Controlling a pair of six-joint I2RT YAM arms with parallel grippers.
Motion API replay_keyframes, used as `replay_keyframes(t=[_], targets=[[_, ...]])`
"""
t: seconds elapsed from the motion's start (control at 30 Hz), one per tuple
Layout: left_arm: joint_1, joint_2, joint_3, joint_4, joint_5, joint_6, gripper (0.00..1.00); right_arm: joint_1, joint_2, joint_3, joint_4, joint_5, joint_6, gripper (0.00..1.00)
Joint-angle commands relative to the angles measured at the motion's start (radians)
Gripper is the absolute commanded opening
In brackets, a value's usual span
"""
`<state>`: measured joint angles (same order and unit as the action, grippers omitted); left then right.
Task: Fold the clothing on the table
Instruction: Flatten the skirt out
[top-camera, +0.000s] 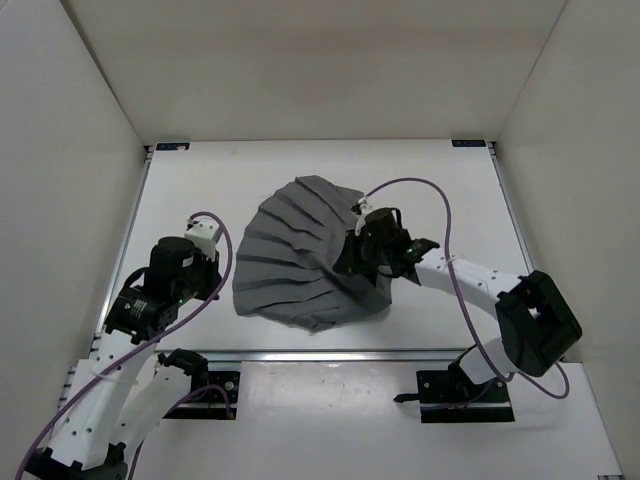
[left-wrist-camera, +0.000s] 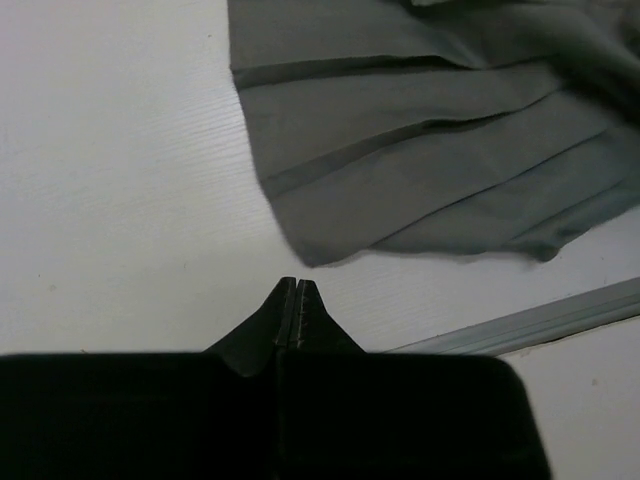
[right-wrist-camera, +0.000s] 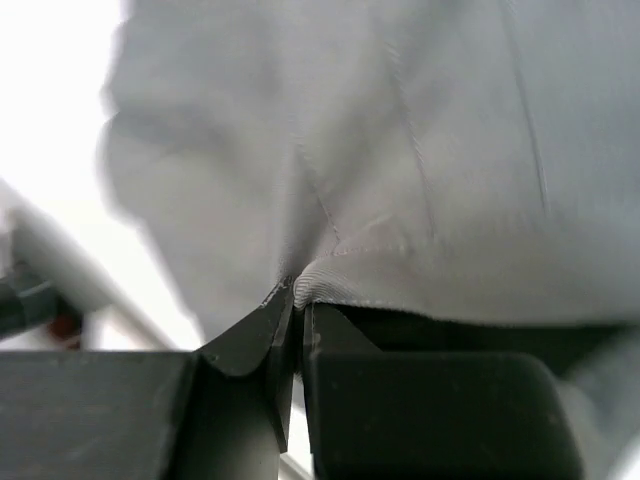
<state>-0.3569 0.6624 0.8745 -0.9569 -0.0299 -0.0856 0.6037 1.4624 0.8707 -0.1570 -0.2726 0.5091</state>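
The clothing (top-camera: 295, 255), a dark grey pleated fan shape, lies spread on the white table (top-camera: 200, 190). My right gripper (top-camera: 360, 258) sits on its right edge, shut on the clothing. In the right wrist view a ribbed fabric edge (right-wrist-camera: 400, 275) bunches at the closed tips of that gripper (right-wrist-camera: 297, 290) and drapes over one finger. My left gripper (top-camera: 212, 283) hovers left of the garment. Seen from the left wrist, this gripper (left-wrist-camera: 297, 285) is shut and empty, a short way from the clothing's hem corner (left-wrist-camera: 320, 250).
A metal rail (top-camera: 330, 354) runs along the table's near edge and also shows in the left wrist view, where the rail (left-wrist-camera: 530, 322) lies to the right of the fingers. White enclosure walls (top-camera: 60, 200) stand on three sides. A purple cable (top-camera: 440, 200) arcs over the right arm.
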Motion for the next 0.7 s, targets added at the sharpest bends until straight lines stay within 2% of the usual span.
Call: replay_keyframes(t=[0.0,0.07,0.1,0.13,0.23,0.27,0.43,0.47,0.6,0.67], targets=[[0.025,0.014,0.018,0.020,0.028,0.010,0.00,0.112,-0.010,-0.039,0.318,-0.079,0.253,0.00],[0.015,0.026,0.018,0.030,0.027,0.000,0.08,0.162,0.057,0.026,0.277,-0.077,0.249,0.00],[0.022,0.034,0.021,0.038,0.042,-0.009,0.27,0.189,0.099,0.086,0.252,-0.074,0.214,0.02],[0.024,0.036,0.018,0.050,0.070,-0.028,0.47,0.202,0.108,0.132,0.185,-0.063,0.182,0.09],[0.024,0.048,-0.005,0.101,0.155,-0.089,0.66,0.217,0.076,0.142,0.044,0.074,0.082,0.27],[0.015,0.057,-0.021,0.124,0.183,-0.115,0.67,0.209,0.061,0.119,0.009,0.107,0.036,0.34],[-0.036,0.066,-0.124,0.193,0.266,-0.218,0.66,0.118,-0.083,0.074,-0.156,0.214,-0.130,0.42],[-0.042,0.072,-0.155,0.202,0.280,-0.236,0.66,0.088,-0.089,0.073,-0.202,0.222,-0.168,0.49],[-0.057,0.062,-0.248,0.265,0.323,-0.282,0.62,0.048,-0.094,0.033,-0.222,0.227,-0.318,0.46],[-0.056,0.052,-0.267,0.277,0.337,-0.296,0.62,0.062,-0.070,0.025,-0.223,0.249,-0.360,0.48]])
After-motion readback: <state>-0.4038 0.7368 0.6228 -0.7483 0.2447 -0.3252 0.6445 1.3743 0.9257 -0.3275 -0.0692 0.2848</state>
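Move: The right hand keeps the skirt pinched about 5 cm above the table; the skirt's middle lies some 7 cm to its left and 1 cm ahead, its near right corner about 9 cm right and 7 cm back. From the empty left hand, the left stretch of the near hem lies about 7 cm right, 4 cm back and 14 cm down, with the near left corner only 1 cm right and 3 cm back. The right hand, still pinching the skirt, sweeps about 9 cm left and some 4 cm back over the cloth, its fingers starting to open towards the end of the sweep, then swings back right roughly 12 cm and forward again with the fingers about half open, letting go of the skirt and staying low over its right part. The left hand first opens its shut fingers to around two-thirds, then drops about 7 cm while going right nearly as far and slightly back, towards the left stretch of the near hem, its fingers tipping more steeply down and its left side rolling lower, with no touch visible yet. ##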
